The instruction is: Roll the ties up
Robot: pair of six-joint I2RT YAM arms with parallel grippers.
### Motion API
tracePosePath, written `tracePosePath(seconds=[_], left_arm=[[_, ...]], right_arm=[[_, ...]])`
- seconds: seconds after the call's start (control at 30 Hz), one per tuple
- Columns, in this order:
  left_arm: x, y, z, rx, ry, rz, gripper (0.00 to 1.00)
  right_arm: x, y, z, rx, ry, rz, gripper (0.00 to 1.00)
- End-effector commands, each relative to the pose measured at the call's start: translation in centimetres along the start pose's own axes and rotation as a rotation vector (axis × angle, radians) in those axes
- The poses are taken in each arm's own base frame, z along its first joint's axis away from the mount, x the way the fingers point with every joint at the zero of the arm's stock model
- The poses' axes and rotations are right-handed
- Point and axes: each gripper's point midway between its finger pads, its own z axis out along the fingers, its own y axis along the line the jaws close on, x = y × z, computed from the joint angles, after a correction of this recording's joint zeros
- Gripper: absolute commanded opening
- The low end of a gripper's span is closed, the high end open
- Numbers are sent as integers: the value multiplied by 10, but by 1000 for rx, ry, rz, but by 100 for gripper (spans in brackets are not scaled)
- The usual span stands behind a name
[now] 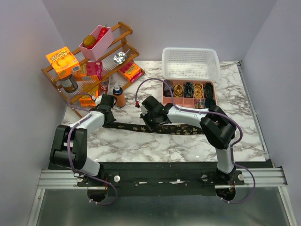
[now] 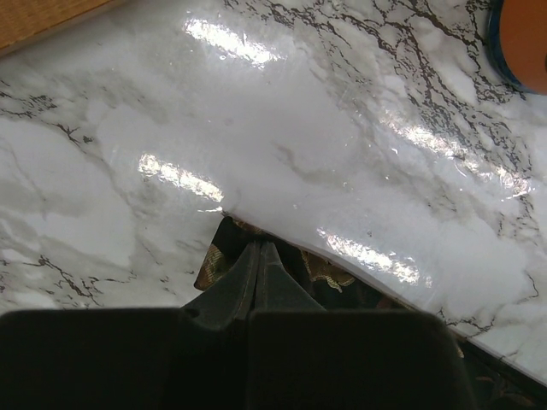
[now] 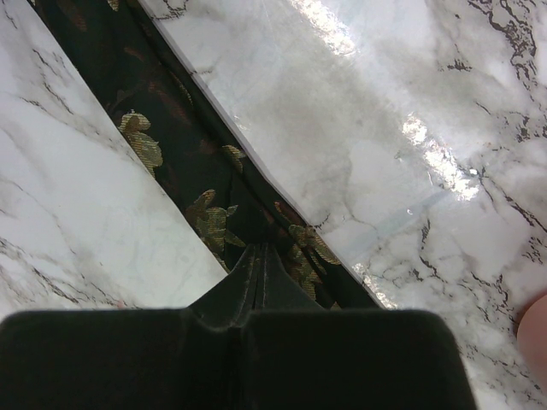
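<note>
One tie [image 1: 183, 128], black with a gold-brown pattern, lies flat and unrolled across the marble table [image 1: 155, 146]. My left gripper [image 1: 108, 121] is shut, its tips [image 2: 259, 249] resting at the tie's left end [image 2: 329, 275]. My right gripper [image 1: 152, 123] is also shut, tips [image 3: 259, 252] down on the middle of the tie [image 3: 171, 154]. I see no fabric between either pair of jaws. Several rolled ties [image 1: 189, 89] sit as coils in a pink divided box [image 1: 165, 100].
A white mesh basket [image 1: 190, 63] stands behind the pink box. At the back left is a wooden rack [image 1: 123, 29] with snack boxes. An orange bottle [image 1: 119, 97] [image 2: 526, 43] stands just beyond my left gripper. A thin pale line runs along the tie's far edge.
</note>
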Motion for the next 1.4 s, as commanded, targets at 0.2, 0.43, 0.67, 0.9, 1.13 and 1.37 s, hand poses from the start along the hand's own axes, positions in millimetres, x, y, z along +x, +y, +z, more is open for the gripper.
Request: tracePosePath(seconds=[0.2, 0.43, 0.67, 0.9, 1.13, 1.37], left_arm=[[-7, -19, -27, 136, -17, -1, 29], [-19, -14, -44, 162, -94, -22, 52], [-10, -3, -42, 178, -77, -75, 52], [-7, 0, -39, 226, -54, -131, 51], [3, -1, -38, 294, -34, -174, 49], [16, -18, -47, 471, -38, -229, 52]], right_arm=[[123, -21, 3, 102, 416, 35, 1], [137, -25, -8, 131, 470, 44, 1], [149, -26, -23, 155, 522, 65, 1], [165, -34, -39, 214, 597, 71, 1], [129, -42, -52, 275, 498, 76, 1], [63, -41, -58, 276, 314, 59, 2]])
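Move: Both hands have shut fingers down on the tie: its left end is right at the left fingertips, no more than a centimetre below, and its middle stretch is at the right fingertips, that left end about 23 cm left of the right hand and 2 cm farther out. From the left hand the orange bottle stands some 14 cm ahead and 6 cm to the right; from the right hand the pink box's middle is roughly 17 cm ahead and 21 cm right. The left fingers let go of the tie's end, opening about halfway as the hand rises some 5 cm, then stay open while it draws back and sinks again. Once the end is free, the right hand keeps its shut fingers on the cloth and drags the tie about 8 cm right and 3 cm back along the table, its fingers swinging nearly 20 degrees towards upright. ##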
